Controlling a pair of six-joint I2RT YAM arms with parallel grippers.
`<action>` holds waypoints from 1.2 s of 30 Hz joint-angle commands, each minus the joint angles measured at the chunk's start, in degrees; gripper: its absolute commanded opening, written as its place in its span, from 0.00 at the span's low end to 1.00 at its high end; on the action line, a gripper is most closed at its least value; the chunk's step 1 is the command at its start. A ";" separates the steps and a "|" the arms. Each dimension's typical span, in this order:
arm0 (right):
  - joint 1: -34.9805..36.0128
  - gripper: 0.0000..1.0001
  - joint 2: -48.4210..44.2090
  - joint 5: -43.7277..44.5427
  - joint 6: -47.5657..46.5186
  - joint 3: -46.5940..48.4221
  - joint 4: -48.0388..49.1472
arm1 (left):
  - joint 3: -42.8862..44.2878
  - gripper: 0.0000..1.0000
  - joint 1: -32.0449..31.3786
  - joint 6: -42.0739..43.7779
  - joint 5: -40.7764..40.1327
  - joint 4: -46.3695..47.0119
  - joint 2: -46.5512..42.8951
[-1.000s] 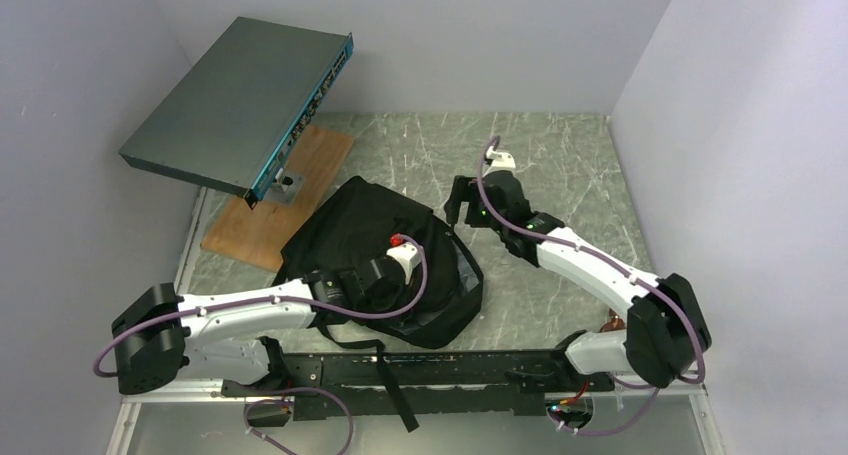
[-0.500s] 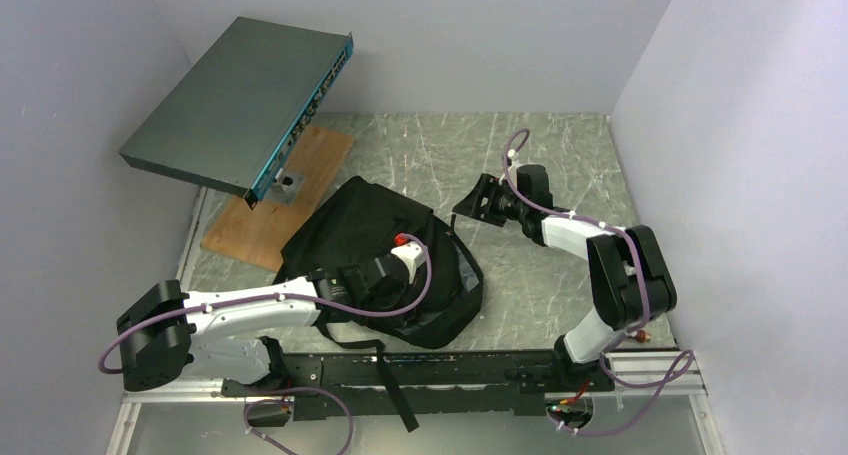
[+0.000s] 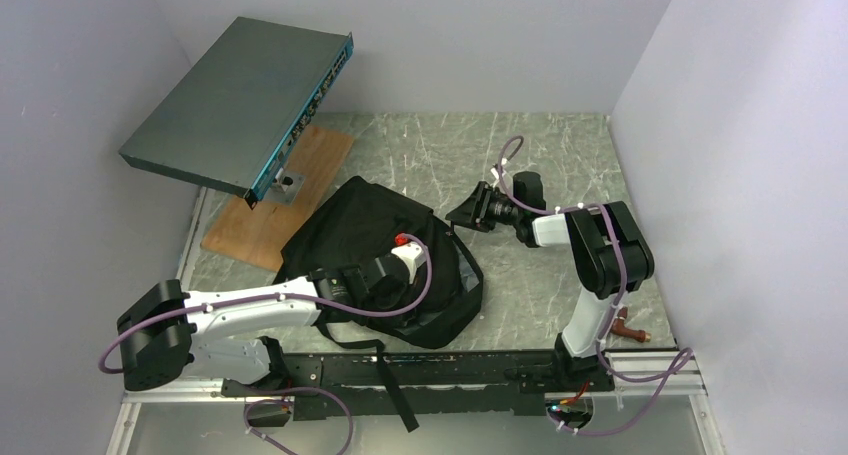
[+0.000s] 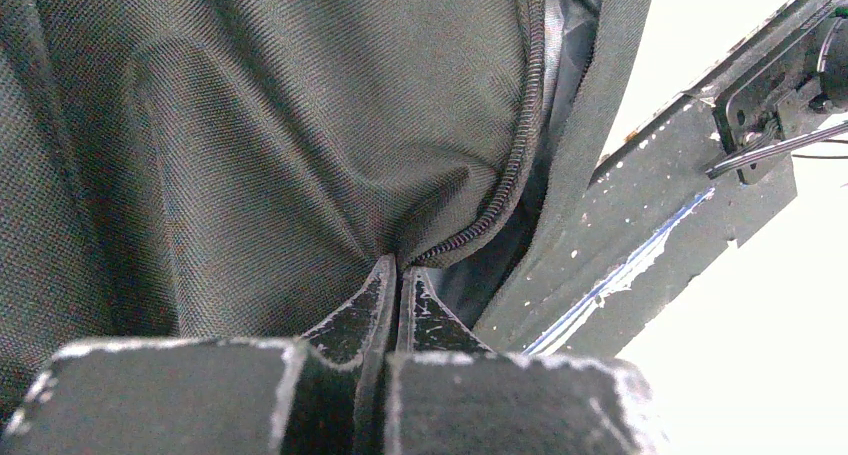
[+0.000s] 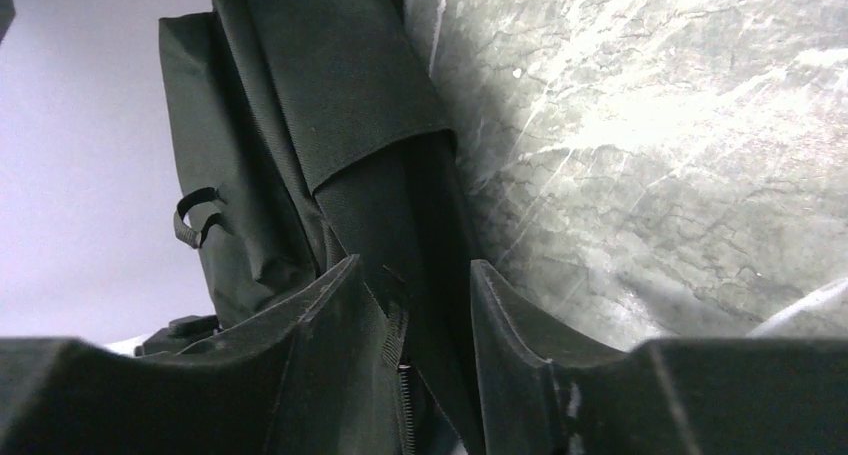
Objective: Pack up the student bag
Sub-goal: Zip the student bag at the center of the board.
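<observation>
The student bag (image 3: pixel 360 237), a black fabric backpack, lies flat in the middle of the table with its zipper partly open. My left gripper (image 3: pixel 392 277) is over its near right part. In the left wrist view its jaws are closed (image 4: pixel 398 267), pinching the bag's fabric at the zipper edge (image 4: pixel 500 190), with grey lining (image 4: pixel 575 15) showing in the opening. My right gripper (image 3: pixel 463 215) is low at the bag's far right edge. In the right wrist view it is open (image 5: pixel 412 275), with a fold of the bag (image 5: pixel 340 95) and a zipper between its fingers.
A grey rack device (image 3: pixel 240 100) is propped at a tilt on a wooden board (image 3: pixel 262 225) at the back left. A small brown object (image 3: pixel 630 330) lies by the right arm's base. The black mounting rail (image 3: pixel 450 363) runs along the near edge. Walls close in left, back and right.
My right arm has drawn its elbow inward and its gripper has dropped and swung down toward the bag's right edge. My left gripper has stayed on the bag, barely shifting.
</observation>
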 commanded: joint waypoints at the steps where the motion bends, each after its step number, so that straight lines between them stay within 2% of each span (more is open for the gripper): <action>1: -0.01 0.44 0.55 -2.51 1.48 0.13 6.86 | 2.07 0.00 -0.16 0.74 0.58 0.78 0.78; 6: -0.03 0.37 1.53 -3.18 1.85 0.35 7.79 | 1.85 0.00 -0.18 0.68 0.74 1.17 0.91; 15: 0.10 0.37 2.32 -4.35 2.64 -0.69 10.36 | 2.05 0.00 -0.17 0.87 0.83 1.00 1.04; 18: 0.10 0.28 2.23 -4.54 2.89 -1.15 10.97 | 2.05 0.00 -0.16 0.81 1.06 1.12 1.13; 19: 0.10 0.20 2.31 -4.90 3.18 -1.31 11.66 | 1.97 0.00 -0.16 0.95 1.54 1.50 1.13; 20: 0.10 0.00 2.34 -5.56 3.71 -1.56 12.43 | 2.07 0.00 -0.16 1.24 2.21 1.54 1.06; 21: -0.09 0.00 1.87 -6.57 4.08 -2.00 12.93 | 2.29 0.00 -0.16 1.83 2.53 1.41 0.77; 22: -0.61 0.00 -0.82 -5.58 3.73 -3.54 12.18 | 2.20 0.07 -0.16 2.86 3.33 1.99 0.10; 25: -0.41 0.00 -10.42 4.10 -2.16 -6.43 0.06 | 2.04 0.48 0.09 4.66 3.27 3.89 -3.66; 27: 0.64 0.00 -13.50 6.53 -5.27 -5.69 -7.44 | 3.11 0.64 1.69 6.44 3.28 5.02 -5.35; 30: 0.80 0.00 -15.41 7.31 -5.58 -4.98 -12.08 | 6.73 0.73 4.19 8.15 3.26 4.50 -4.60; 33: 0.88 0.00 -18.41 9.40 -4.00 -6.88 -13.53 | 12.12 0.75 6.90 9.16 1.31 4.00 -2.10; 36: 1.43 0.00 -21.89 12.31 -4.42 -8.88 -13.83 | 14.71 0.72 10.69 8.05 3.15 11.76 2.30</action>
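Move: The zipper pull on the bag's right edge sits practically between the right hand's half-open fingers, about 1 cm to their left and 1 cm lower. The bag's grey open mouth lies some 9 cm back, 3 cm right and 4 cm lower. From the left hand, the zipper pull lies roughly 20 cm ahead, 5 cm right and 2 cm lower; the flap edge is already pinched right at the left fingertips. The zipper pull is pinched as the right fingers, nearly still at first, shut on it; they then tug it back towards the bag's near end by about 3 cm, rising as much and drifting right. The flap edge is let go by the left hand, which opens wide late on and lifts quickly, about 9 cm up and 5 cm forward, slightly right, towards the zipper pull. ##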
